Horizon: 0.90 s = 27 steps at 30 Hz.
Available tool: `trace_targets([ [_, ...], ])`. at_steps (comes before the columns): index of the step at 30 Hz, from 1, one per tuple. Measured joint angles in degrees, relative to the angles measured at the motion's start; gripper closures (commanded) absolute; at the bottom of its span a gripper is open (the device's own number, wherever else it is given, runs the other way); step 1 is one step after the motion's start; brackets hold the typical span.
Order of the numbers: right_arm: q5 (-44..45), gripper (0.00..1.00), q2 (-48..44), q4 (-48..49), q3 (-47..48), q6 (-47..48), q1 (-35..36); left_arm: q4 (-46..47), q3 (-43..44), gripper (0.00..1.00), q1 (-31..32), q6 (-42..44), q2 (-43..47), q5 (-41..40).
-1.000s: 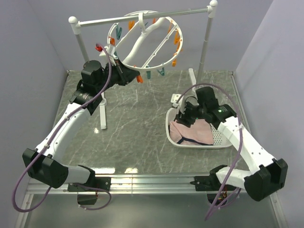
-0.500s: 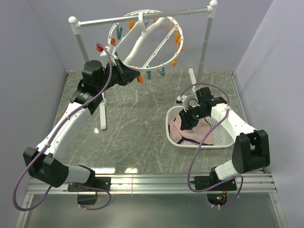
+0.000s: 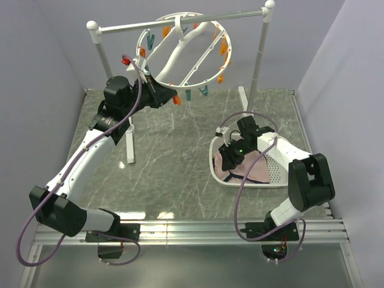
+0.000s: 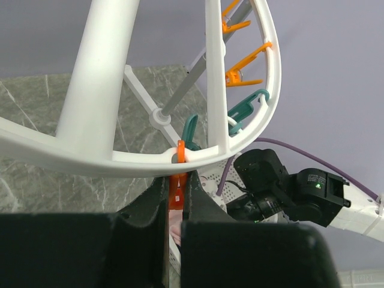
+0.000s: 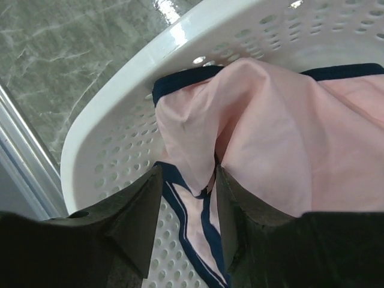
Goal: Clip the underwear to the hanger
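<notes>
The hanger (image 3: 176,55), a white ring with orange and teal clips, hangs tilted from the rail at the back. My left gripper (image 3: 170,97) is shut on an orange clip (image 4: 176,193) at the ring's lower rim (image 4: 120,159). The pale pink underwear (image 3: 255,170) with navy edging lies in the white perforated basket (image 3: 252,185) at the right. My right gripper (image 3: 231,153) is down in the basket, open, its fingers on either side of a fold of the underwear (image 5: 270,120) at its navy edge. In the right wrist view the gripper (image 5: 189,201) sits just above the basket floor (image 5: 120,138).
The white rail stand (image 3: 180,21) spans the back, with poles at left and right (image 3: 259,54) and a foot (image 3: 130,147) reaching forward on the marble table. Several other clips (image 4: 243,75) dangle from the ring. Purple cables loop beside both arms.
My right arm has folded in and its gripper has moved down onto the underwear in the basket. The left gripper stays on the orange clip.
</notes>
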<state>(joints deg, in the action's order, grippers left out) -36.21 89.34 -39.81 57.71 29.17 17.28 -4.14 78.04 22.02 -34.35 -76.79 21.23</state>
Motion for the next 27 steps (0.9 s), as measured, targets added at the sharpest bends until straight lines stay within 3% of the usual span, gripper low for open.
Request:
trace_targets([
  [6,1.1,0.52,3.2,1.3,0.0,-0.9,0.4,0.0,0.0,1.0,-0.1,0.0,0.0,0.0],
  [9,1.0,0.57,4.0,1.2,0.0,-0.8,0.6,0.0,0.0,1.0,-0.2,0.0,0.0,0.0],
  [13,0.0,0.88,4.0,0.8,0.0,-0.7,1.2,0.0,0.0,1.0,-0.2,0.0,0.0,0.0],
  [17,-1.8,0.99,3.5,-1.9,0.5,-0.7,1.1,0.0,0.0,1.0,-0.2,0.0,0.0,0.1],
  [21,-3.9,1.0,-0.9,-6.1,1.1,-1.6,-1.7,-0.1,0.0,1.0,-0.3,0.0,0.0,0.1],
  [27,-6.9,1.0,-8.9,-12.2,5.8,-3.8,-13.6,0.0,0.0,1.0,-0.3,0.0,0.0,0.4],
])
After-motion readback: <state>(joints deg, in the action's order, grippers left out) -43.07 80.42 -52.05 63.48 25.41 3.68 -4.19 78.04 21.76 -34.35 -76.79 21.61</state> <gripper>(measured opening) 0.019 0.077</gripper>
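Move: The right hand hovers open just over its goal, the underwear's left fold, about 1 cm back, 1 cm to its left and 3 cm below. The underwear's middle lies some 8 cm right, 1 cm back and 4 cm down; the basket's left rim is about 5 cm left, 1 cm ahead. From the left hand, the fold lies roughly 17 cm right, 11 cm back and 34 cm below. Right hand sinks about 2 cm, shuts on the underwear's left fold, then lifts some 9 cm, swinging right. ##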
